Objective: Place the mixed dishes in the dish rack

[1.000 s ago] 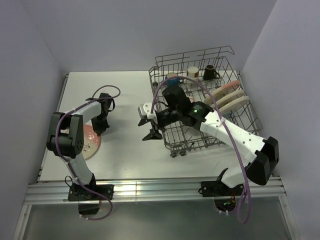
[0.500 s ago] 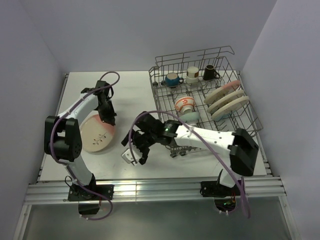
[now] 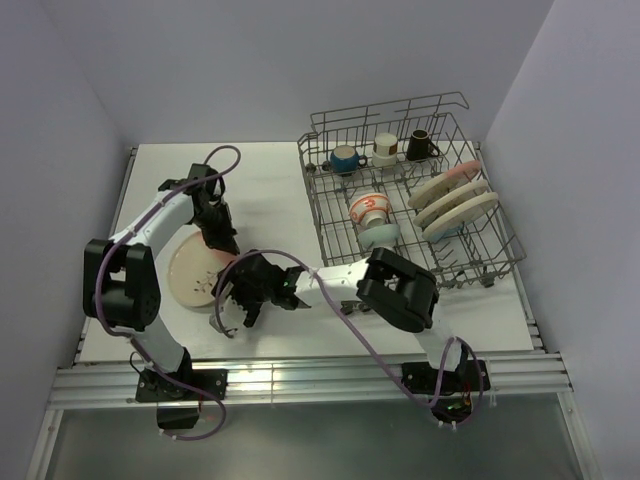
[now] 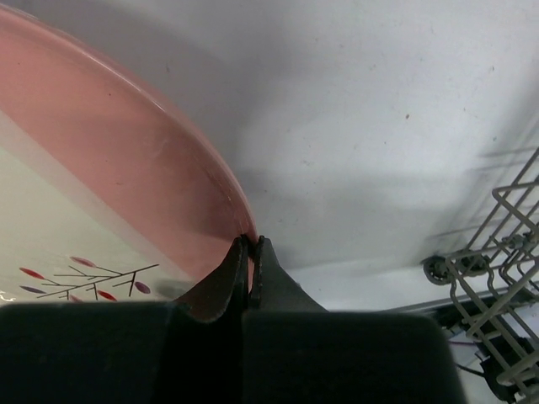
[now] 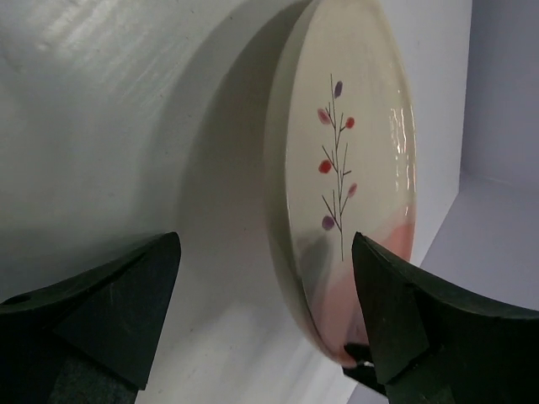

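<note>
A cream plate [image 3: 188, 275] with a pink half and a leaf sprig is held tilted up off the table at the left. My left gripper [image 3: 225, 243] is shut on its pink rim [image 4: 227, 194], its jaws pinched together on the edge. Low at the plate's near right edge, my right gripper [image 3: 232, 310] stands wide open. In the right wrist view the plate [image 5: 345, 168] stands on edge, its lower rim between the spread fingers [image 5: 126, 303], not gripped. The dish rack [image 3: 480, 250] on the right holds three plates [image 3: 452, 200], three mugs [image 3: 385, 148], an orange-red bowl [image 3: 370, 208] and a pale teal bowl [image 3: 382, 236].
The white table [image 3: 270, 190] has a raised rail along its front edge and grey walls close on three sides. The rack's near-left corner with a small wheel [image 4: 435, 269] shows in the left wrist view. My right arm's purple cable loops over the table's front.
My right arm has swung from the rack leftward across the table to the plate, its jaws now wide open. My left arm has raised the plate from flat on the table to a tilt.
</note>
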`<act>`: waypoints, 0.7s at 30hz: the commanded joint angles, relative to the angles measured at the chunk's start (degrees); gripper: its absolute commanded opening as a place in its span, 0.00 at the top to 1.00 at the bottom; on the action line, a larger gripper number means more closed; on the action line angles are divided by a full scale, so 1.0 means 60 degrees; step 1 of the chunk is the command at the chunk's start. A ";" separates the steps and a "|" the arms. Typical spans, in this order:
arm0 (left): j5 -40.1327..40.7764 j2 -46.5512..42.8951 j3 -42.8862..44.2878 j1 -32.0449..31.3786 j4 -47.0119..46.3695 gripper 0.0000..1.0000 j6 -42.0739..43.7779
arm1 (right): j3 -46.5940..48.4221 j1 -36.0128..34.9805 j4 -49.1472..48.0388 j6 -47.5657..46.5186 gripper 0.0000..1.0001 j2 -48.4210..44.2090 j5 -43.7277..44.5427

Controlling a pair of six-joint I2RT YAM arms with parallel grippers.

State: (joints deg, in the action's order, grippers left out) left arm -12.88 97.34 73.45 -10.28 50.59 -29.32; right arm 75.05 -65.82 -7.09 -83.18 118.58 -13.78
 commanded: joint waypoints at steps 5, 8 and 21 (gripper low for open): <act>-0.1412 -0.0827 -0.0215 -0.0059 -0.0257 1.00 0.0038 | 0.0894 -0.0236 -0.3107 -0.0712 0.16 0.1372 0.1474; -0.1558 -0.0945 -0.0303 -0.0059 -0.0301 1.00 0.0009 | 0.0911 -0.0250 -0.3635 -0.0902 0.40 0.1739 0.1725; -0.0273 -0.1955 0.0602 0.0132 -0.0068 0.43 -0.0342 | -0.0905 -0.0250 -0.5321 -0.0640 1.00 0.0175 0.1301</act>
State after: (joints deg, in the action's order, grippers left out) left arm -17.02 90.74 71.88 -9.93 50.33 -30.61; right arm 71.48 -66.98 -34.81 -89.23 126.76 -4.45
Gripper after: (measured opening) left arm 0.527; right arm 0.211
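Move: The last plate, its pink rim already pinched by the left hand and raised on the right side, has its middle about 7 cm left of that hand, 4 cm back and 4 cm lower. From the open right hand the plate's middle is some 8 cm to the left, 4 cm ahead and 2 cm lower. The dish rack's middle lies roughly 39 cm right of the right hand and 18 cm ahead, with the green bowl about 33 cm right and 11 cm ahead; both are about level with it. The right hand slides forward and left about 5 cm onto the raised rim beside the left hand's grip, rolling and tipping its fingers up some 20 degrees, and shuts them on the plate with one finger over its face and the other beneath, then draws back rightward a centimetre or two. The left hand keeps its pinch while easing slightly back and right, and only once the right fingers are closed does it open about halfway and rise roughly 3 cm off the rim. ##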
